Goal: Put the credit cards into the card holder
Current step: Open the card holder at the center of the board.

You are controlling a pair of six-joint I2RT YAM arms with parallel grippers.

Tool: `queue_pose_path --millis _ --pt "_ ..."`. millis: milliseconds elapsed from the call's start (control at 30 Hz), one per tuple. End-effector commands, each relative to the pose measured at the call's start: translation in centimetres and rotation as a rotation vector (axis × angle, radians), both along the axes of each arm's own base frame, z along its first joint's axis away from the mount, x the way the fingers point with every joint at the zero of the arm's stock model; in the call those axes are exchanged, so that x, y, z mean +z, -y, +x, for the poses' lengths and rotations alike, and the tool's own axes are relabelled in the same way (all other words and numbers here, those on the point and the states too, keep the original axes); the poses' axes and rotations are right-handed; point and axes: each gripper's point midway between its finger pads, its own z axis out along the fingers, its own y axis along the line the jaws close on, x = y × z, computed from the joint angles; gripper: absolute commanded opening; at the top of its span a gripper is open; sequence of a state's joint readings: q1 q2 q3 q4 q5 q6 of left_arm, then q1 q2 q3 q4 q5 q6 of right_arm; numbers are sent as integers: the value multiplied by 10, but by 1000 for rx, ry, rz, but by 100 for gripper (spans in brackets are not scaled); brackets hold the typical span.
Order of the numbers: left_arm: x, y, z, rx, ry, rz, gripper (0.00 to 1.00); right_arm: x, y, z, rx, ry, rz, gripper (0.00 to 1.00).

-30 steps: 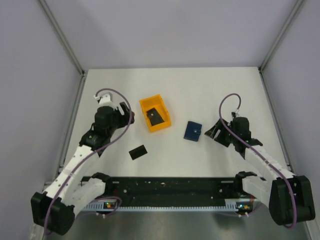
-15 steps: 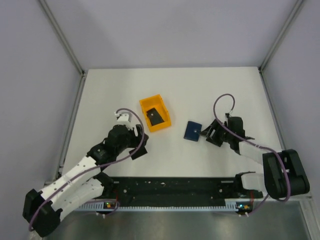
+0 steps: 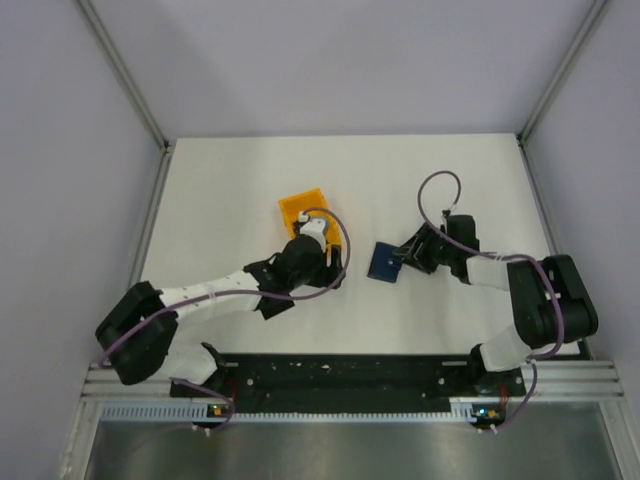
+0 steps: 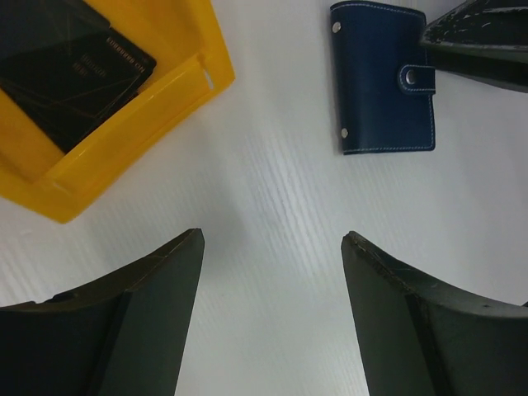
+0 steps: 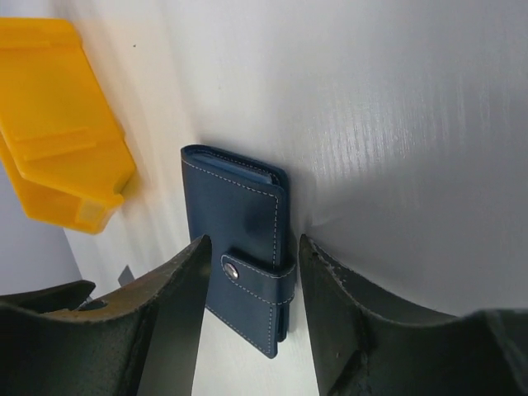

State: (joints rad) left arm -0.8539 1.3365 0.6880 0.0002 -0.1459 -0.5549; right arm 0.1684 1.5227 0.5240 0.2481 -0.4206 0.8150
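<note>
The card holder [image 3: 385, 262] is a navy wallet lying snapped shut on the white table, right of centre. My right gripper [image 5: 253, 247] is low over it, its jaws standing either side of the strap end [image 5: 256, 276]. A gap still shows by the right finger. A black credit card [image 4: 66, 74] lies inside the orange bin [image 4: 140, 124]. My left gripper [image 4: 272, 239] is open over bare table between the bin and the card holder [image 4: 384, 78], holding nothing. In the top view my left arm covers the bin's inside.
The orange bin [image 3: 303, 208] stands just behind my left wrist. A right finger [image 4: 487, 49] shows at the wallet's edge in the left wrist view. Grey walls enclose the table on three sides. The black base rail [image 3: 340, 375] runs along the near edge.
My left arm has swung right, from the table's left side to beside the bin. My right gripper has moved left onto the card holder and its jaws have narrowed around it.
</note>
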Motion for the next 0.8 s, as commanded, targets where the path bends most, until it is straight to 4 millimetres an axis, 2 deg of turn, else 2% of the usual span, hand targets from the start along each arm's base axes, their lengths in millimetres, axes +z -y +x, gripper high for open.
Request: queue_pose_path --millis 0,167,367,500,567,767 --pt "31 45 26 -50 82 -95 74 -32 13 -4 -19 -87 -124 48" --pt "22 68 40 -90 79 -59 73 -35 11 5 -6 -92 -129 43" --pt "10 82 49 -119 67 -31 72 -37 6 10 20 -91 -109 24" --pt "4 79 45 -122 52 -26 71 -33 3 10 30 -62 -85 8" --pt "4 77 43 -122 52 -26 71 -24 1 11 39 -18 -79 0" --pt "8 63 32 -120 53 -31 71 4 0 2 84 85 -72 0"
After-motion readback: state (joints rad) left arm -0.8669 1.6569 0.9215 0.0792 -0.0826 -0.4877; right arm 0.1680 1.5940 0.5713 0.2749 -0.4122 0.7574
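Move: For the right hand, whose open tips already straddle its right edge, the card holder's middle lies about 5 cm to the left and some 2 cm back, roughly 2 cm lower; the yellow tray stands about 18 cm left of the holder and 11 cm farther out. From the left hand the holder is some 12 cm to the right and 4 cm ahead, about 7 cm below, with the tray 6 cm left and 13 cm ahead, and the loose black card 15 cm left and 8 cm back. The right hand eases about 2.5 cm forward along the card holder's right edge while sinking 1 cm, shuts its half-open fingers fully to pinch that edge just beyond the snap strap, and then draws back about 1 cm with the edge between the tips. Meanwhile the left hand, fingers kept wide open, travels some 6 cm right and 4 cm forward towards the holder's left side, sinks a little over 1 cm, turns slightly clockwise and all but stops short of the holder. ##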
